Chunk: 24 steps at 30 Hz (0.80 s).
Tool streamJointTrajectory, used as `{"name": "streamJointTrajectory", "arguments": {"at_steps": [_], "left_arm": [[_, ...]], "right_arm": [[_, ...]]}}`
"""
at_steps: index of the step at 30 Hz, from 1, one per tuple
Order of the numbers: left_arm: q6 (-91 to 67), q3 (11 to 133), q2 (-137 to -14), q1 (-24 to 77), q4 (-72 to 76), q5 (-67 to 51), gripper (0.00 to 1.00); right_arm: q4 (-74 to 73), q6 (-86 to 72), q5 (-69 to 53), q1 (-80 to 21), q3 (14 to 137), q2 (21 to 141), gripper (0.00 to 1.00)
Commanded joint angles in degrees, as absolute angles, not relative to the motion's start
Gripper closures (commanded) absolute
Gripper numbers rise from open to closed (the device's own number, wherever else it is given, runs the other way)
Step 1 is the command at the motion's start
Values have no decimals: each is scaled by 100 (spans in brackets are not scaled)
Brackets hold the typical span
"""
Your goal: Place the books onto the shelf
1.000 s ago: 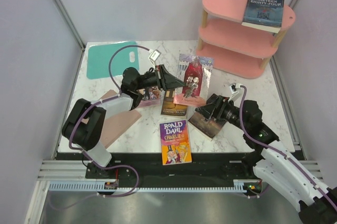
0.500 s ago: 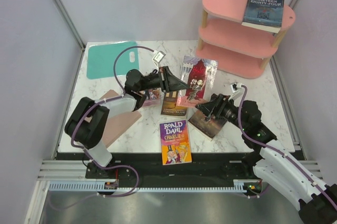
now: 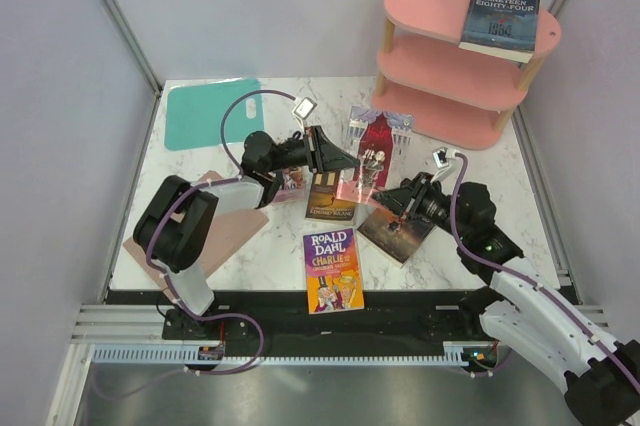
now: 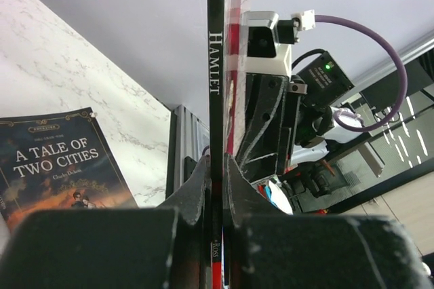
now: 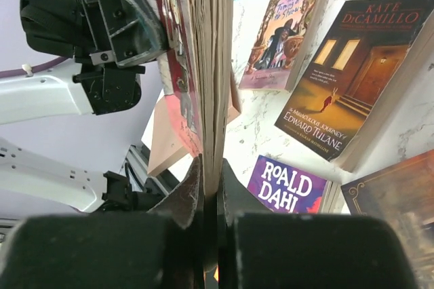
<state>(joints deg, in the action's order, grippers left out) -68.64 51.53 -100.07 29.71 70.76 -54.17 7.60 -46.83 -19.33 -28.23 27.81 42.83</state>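
A red Hamlet paperback (image 3: 376, 149) hangs upright above the table's middle, held from both sides. My left gripper (image 3: 348, 160) is shut on its spine (image 4: 215, 65), jaws pinching it (image 4: 215, 167). My right gripper (image 3: 383, 196) is shut on the page edge (image 5: 211, 51) from below (image 5: 211, 170). Flat on the table lie the Roald Dahl book (image 3: 333, 269), A Tale of Two Cities (image 3: 398, 231), the brown Edward Tulane book (image 3: 330, 198) and a pink book (image 5: 285, 34). The pink shelf (image 3: 440, 61) stands at the back right with a dark Nineteen Eighty-Four book (image 3: 500, 18) on its top board.
A teal mat (image 3: 205, 111) lies at the back left. A brown cardboard sheet (image 3: 215, 236) lies under the left arm. Grey walls close in the table on the left, back and right.
My right gripper has moved up to the Hamlet book and closed on its page edge. The left gripper has carried the book slightly right, still holding the spine.
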Motion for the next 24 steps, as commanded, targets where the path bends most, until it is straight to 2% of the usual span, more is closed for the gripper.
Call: {"name": "streamJointTrajectory", "arguments": {"at_steps": [1, 2, 5, 8, 14, 17, 24], "left_arm": [[-6962, 5563, -10116, 3041, 7111, -5449, 90], [-6770, 5572, -10116, 3041, 6980, -5458, 77], [-6164, 5511, -10038, 3015, 6269, -5485, 55], [-5374, 5195, -9704, 2936, 5364, -5195, 45], [-3685, 4668, -8597, 2874, 2490, -3518, 37], [-3481, 4325, -8114, 2874, 2110, -2928, 32], [-3577, 3482, -7568, 2892, 2249, -3128, 30]], "right_arm": [[616, -4650, -1934, -2839, 3102, 4281, 100], [563, -4641, -1742, -2830, 3103, 4245, 100], [361, -4614, -1556, -2804, 3146, 4297, 100], [299, -4553, -1521, -2734, 3269, 4456, 100], [273, -4386, -1766, -2400, 3770, 5201, 100], [290, -4316, -2030, -2128, 4051, 5536, 100], [957, -4491, -3320, -1022, 4333, 6274, 100]]}}
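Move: Both hands already grip the Hamlet book between them. From the right hand, the shelf's middle is roughly 32 cm ahead, 12 cm to the right and 8 cm lower; A Tale of Two Cities lies some 20 cm beneath, 3 cm ahead and 3 cm right, and Edward Tulane 10 cm ahead, 14 cm left, equally low. From the left hand the shelf is about 26 cm ahead, 25 cm right and 12 cm lower. Left lets go of Hamlet, withdrawing down-left; right carries the book about 8 cm forward towards the shelf. ##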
